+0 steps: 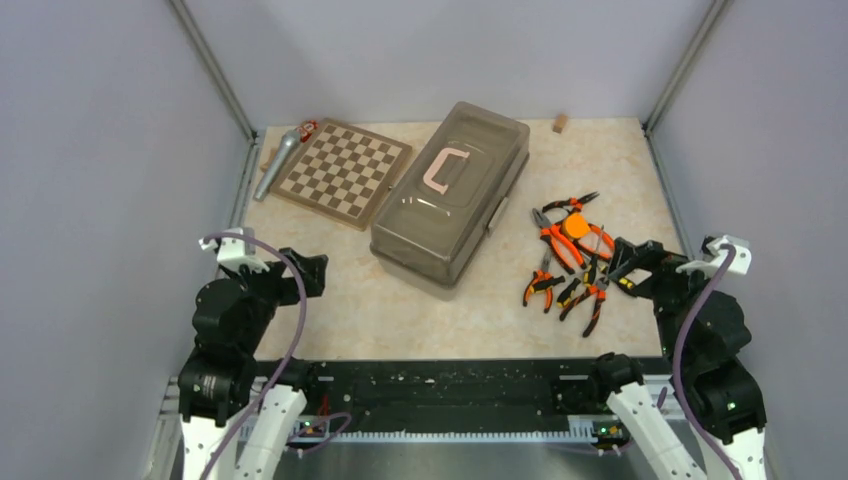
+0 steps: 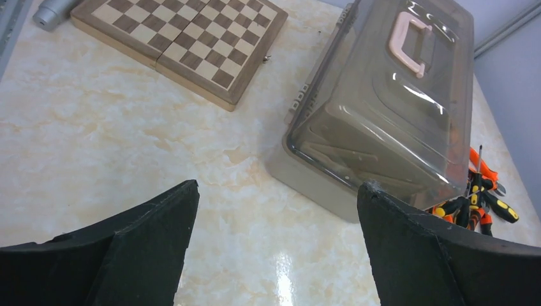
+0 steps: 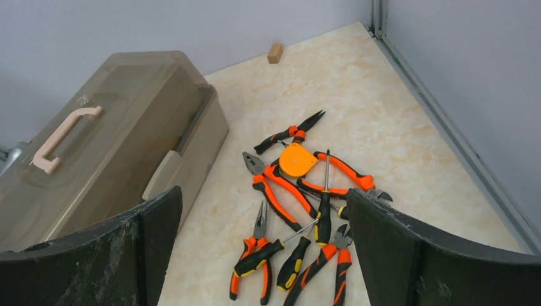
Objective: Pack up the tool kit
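The translucent grey-brown toolbox (image 1: 452,190) lies shut on the table, its pale pink handle (image 1: 447,167) on top; it also shows in the left wrist view (image 2: 383,108) and the right wrist view (image 3: 108,146). A heap of orange-handled pliers (image 1: 556,243), yellow-black screwdrivers (image 3: 325,213) and an orange tape measure (image 3: 295,159) lies right of the box. My left gripper (image 1: 310,272) is open and empty, left of the box's near end. My right gripper (image 1: 612,262) is open and empty, just right of the tool heap.
A brown-and-cream chessboard (image 1: 343,172) lies at the back left with a silver microphone (image 1: 277,163) beside it. A small wooden block (image 1: 561,122) sits by the back wall. Grey walls and metal rails enclose the table.
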Robot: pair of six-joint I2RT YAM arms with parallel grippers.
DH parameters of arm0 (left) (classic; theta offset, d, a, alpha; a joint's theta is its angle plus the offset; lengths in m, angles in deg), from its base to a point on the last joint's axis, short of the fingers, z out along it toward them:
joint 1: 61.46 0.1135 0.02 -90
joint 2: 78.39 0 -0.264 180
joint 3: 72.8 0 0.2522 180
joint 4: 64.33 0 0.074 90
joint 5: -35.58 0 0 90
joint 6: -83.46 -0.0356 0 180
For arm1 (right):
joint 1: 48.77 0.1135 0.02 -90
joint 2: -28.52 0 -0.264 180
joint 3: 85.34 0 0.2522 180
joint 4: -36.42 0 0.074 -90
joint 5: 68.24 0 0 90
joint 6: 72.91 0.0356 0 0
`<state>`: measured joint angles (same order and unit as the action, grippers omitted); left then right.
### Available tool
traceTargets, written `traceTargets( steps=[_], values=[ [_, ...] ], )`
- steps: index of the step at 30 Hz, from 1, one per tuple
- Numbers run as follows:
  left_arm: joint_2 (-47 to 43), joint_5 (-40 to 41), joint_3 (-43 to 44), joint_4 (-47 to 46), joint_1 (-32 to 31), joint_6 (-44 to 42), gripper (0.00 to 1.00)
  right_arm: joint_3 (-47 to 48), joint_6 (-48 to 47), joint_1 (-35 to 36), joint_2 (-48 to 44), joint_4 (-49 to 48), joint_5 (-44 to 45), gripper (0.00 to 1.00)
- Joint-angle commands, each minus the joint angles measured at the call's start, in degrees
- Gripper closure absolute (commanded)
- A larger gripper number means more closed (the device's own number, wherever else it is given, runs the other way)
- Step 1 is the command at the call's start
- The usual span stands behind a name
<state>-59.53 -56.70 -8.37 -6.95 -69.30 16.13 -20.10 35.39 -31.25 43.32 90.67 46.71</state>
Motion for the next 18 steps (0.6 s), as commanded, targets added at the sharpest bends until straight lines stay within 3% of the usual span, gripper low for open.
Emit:
traceTargets(
  steps=[1,11,18],
  values=[
    [4.28,0.73,0.99,-3.63,-0.21,0.85,0.01,2.21,1.16,0.47,2.63,0.18,-2.33,0.01],
    [16.51,-7.6,1.13,-13.96,-0.25,5.19,0.01,-0.37,6.07,0.44,16.41,-3.17,-19.12,0.01],
    [29.89,-16.34,3.44,-21.77,-0.25,8.0,0.01,-3.59,10.97,0.28,28.38,-14.84,-31.43,0.01]
  ],
)
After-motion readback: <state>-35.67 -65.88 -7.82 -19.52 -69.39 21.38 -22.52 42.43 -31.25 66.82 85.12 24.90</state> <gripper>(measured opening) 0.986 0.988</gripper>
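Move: From the right gripper the toolbox latch lies about 16 cm ahead, 19 cm to the left and 16 cm below; the orange tape measure is some 16 cm straight ahead on the table and the orange-handled pliers about 13 cm ahead and 4 cm left, both roughly 27 cm down. The toolbox's middle lies about 19 cm ahead, 24 cm right and 18 cm below the left gripper; the chessboard is about 28 cm ahead of it, 2 cm left and 25 cm below. Swing the right gripper about 10 cm left while sinking and reaching forward some 7 cm each, across above the tools towards the toolbox's latch side, tipping it down and turning it counter-clockwise. Meanwhile bring the left gripper forward, veering right and slightly down towards the toolbox's near end, its fingers tilting down about 10 degrees. Keep both wide open and touch nothing. ##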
